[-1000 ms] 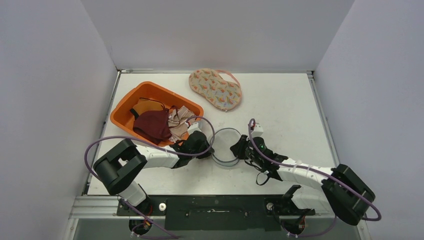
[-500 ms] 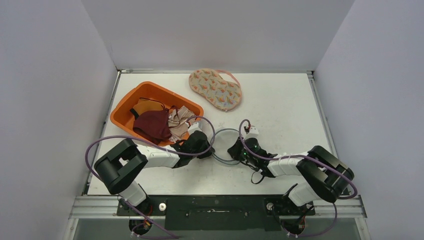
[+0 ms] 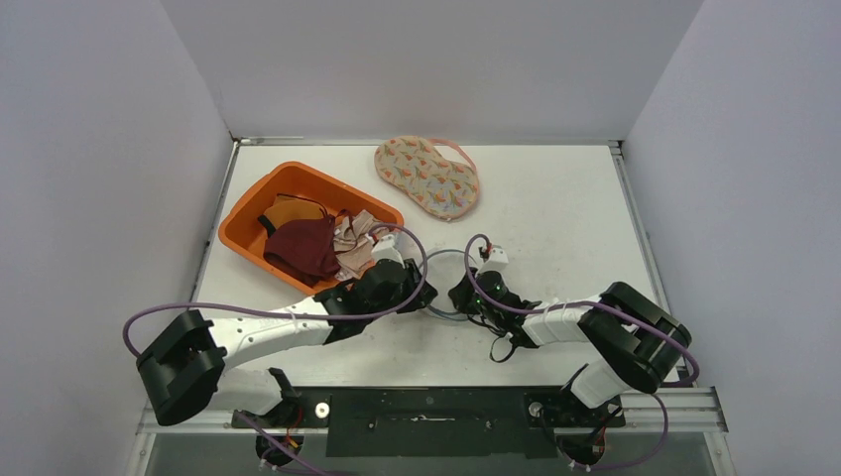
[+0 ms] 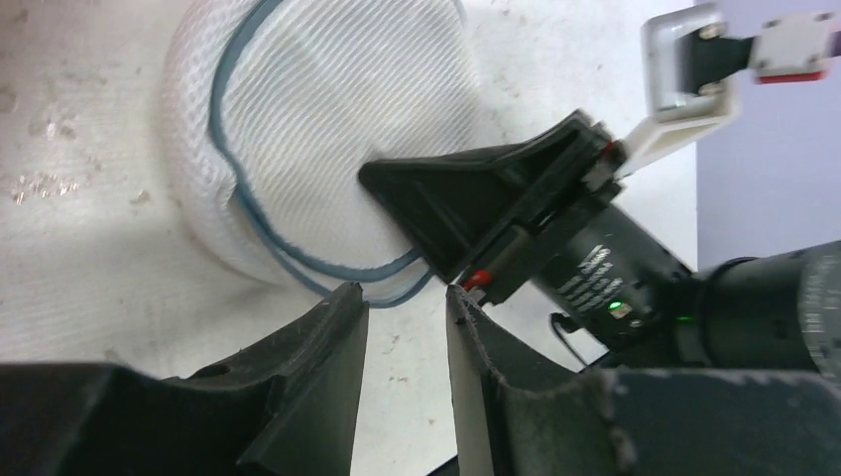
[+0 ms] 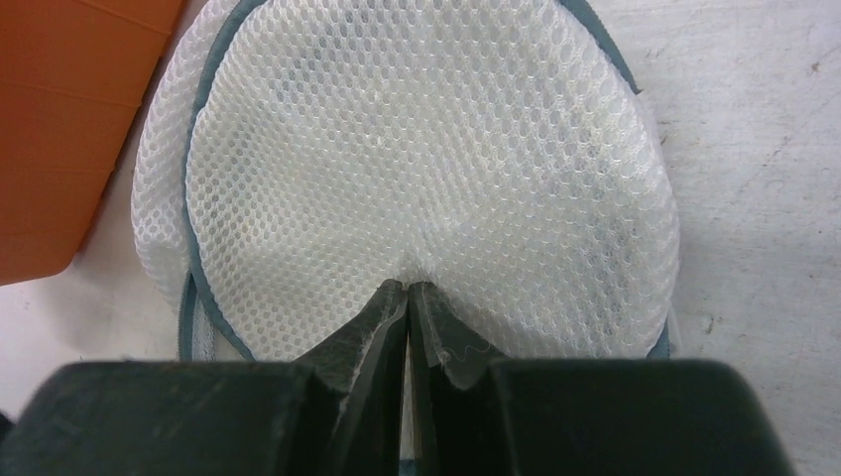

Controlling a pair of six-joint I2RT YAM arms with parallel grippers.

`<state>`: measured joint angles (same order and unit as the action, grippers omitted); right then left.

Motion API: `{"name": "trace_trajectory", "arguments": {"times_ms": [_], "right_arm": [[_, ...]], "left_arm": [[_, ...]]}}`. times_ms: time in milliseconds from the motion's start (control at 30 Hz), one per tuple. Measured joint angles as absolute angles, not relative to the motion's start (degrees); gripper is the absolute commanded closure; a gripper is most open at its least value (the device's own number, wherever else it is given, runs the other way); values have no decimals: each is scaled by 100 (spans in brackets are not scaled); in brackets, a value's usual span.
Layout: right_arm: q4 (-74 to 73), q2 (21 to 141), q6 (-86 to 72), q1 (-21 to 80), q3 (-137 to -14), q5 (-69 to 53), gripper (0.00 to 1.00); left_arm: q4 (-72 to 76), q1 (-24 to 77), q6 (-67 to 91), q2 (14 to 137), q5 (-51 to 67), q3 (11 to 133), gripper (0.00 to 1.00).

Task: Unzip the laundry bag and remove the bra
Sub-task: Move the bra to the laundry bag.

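Observation:
The laundry bag (image 3: 448,270) is a round white mesh pouch with blue-grey trim, lying mid-table between my two grippers. My right gripper (image 5: 408,288) is shut on a pinch of its mesh (image 5: 426,149), near the bag's middle. My left gripper (image 4: 402,297) is open just short of the trim (image 4: 327,273), with only bare table between its fingers. In the left wrist view the right gripper's fingers (image 4: 466,203) press into the bag (image 4: 327,119). In the top view the left gripper (image 3: 421,296) and right gripper (image 3: 464,295) are close together. No bra shows through the mesh.
An orange basket (image 3: 260,203) holding a maroon garment and other clothes stands at the left, close behind my left gripper; its wall shows in the right wrist view (image 5: 69,119). A floral patterned eye mask (image 3: 428,176) lies at the back centre.
My left gripper has gone from shut to open and risen, its elbow swinging left. The right arm folded in towards the bag and its gripper stays shut on the mesh.

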<state>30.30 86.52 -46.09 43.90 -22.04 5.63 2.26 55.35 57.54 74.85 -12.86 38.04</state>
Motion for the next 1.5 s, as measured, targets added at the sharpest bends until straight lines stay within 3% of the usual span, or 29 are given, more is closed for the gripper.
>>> {"name": "trace_trajectory", "arguments": {"times_ms": [233, 500, 633, 867, 933, 1133, 1500], "right_arm": [[3009, 8689, -4587, 4482, -2255, 676, 92], [2617, 8431, -4556, 4593, -2274, 733, 87], [2237, 8001, -4512, 4661, -2274, 696, 73], [1031, 6375, -4246, 4624, -2276, 659, 29], [749, 5874, -4206, 4497, -2276, 670, 23], [558, 5087, -4187, 3597, -2097, 364, 19], [1776, 6381, -4862, 3028, -1326, -950, 19]], "left_arm": [[213, 5496, 5341, 8082, -1374, 4541, 90], [93, 5061, 5094, 9454, -1378, 4860, 100], [84, 4932, 5103, 9743, -1374, 4862, 100], [102, 4932, 5105, 9743, -1441, 4864, 100], [104, 4930, 5105, 9743, -1455, 4864, 100], [115, 4928, 5142, 9765, -1463, 4864, 100], [237, 4932, 5210, 9782, -1463, 4812, 100]]}}
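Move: Below the left hand, hanging part-open, the laundry bag's middle lies about 7 cm ahead, 5 cm to its right and 9 cm down. The orange bin is some 20 cm ahead and 25 cm to its left; the floral pouch lies flat about 33 cm ahead, 1 cm right. For the right hand, nearly shut and already down on the mesh, the bag's middle is about 3 cm ahead and 1 cm left, at its own height. Dipping first, the left hand arcs about 6 cm forward and 8 cm down onto the bag's left part, rolling some 15 degrees and shutting its fingers on the mesh, where it stays. Only then does the right hand come off the mesh, rise about 10 cm opening wide, swing right and sink again by the bag's right-hand zipper edge, ending 5.5 cm right of its start. ##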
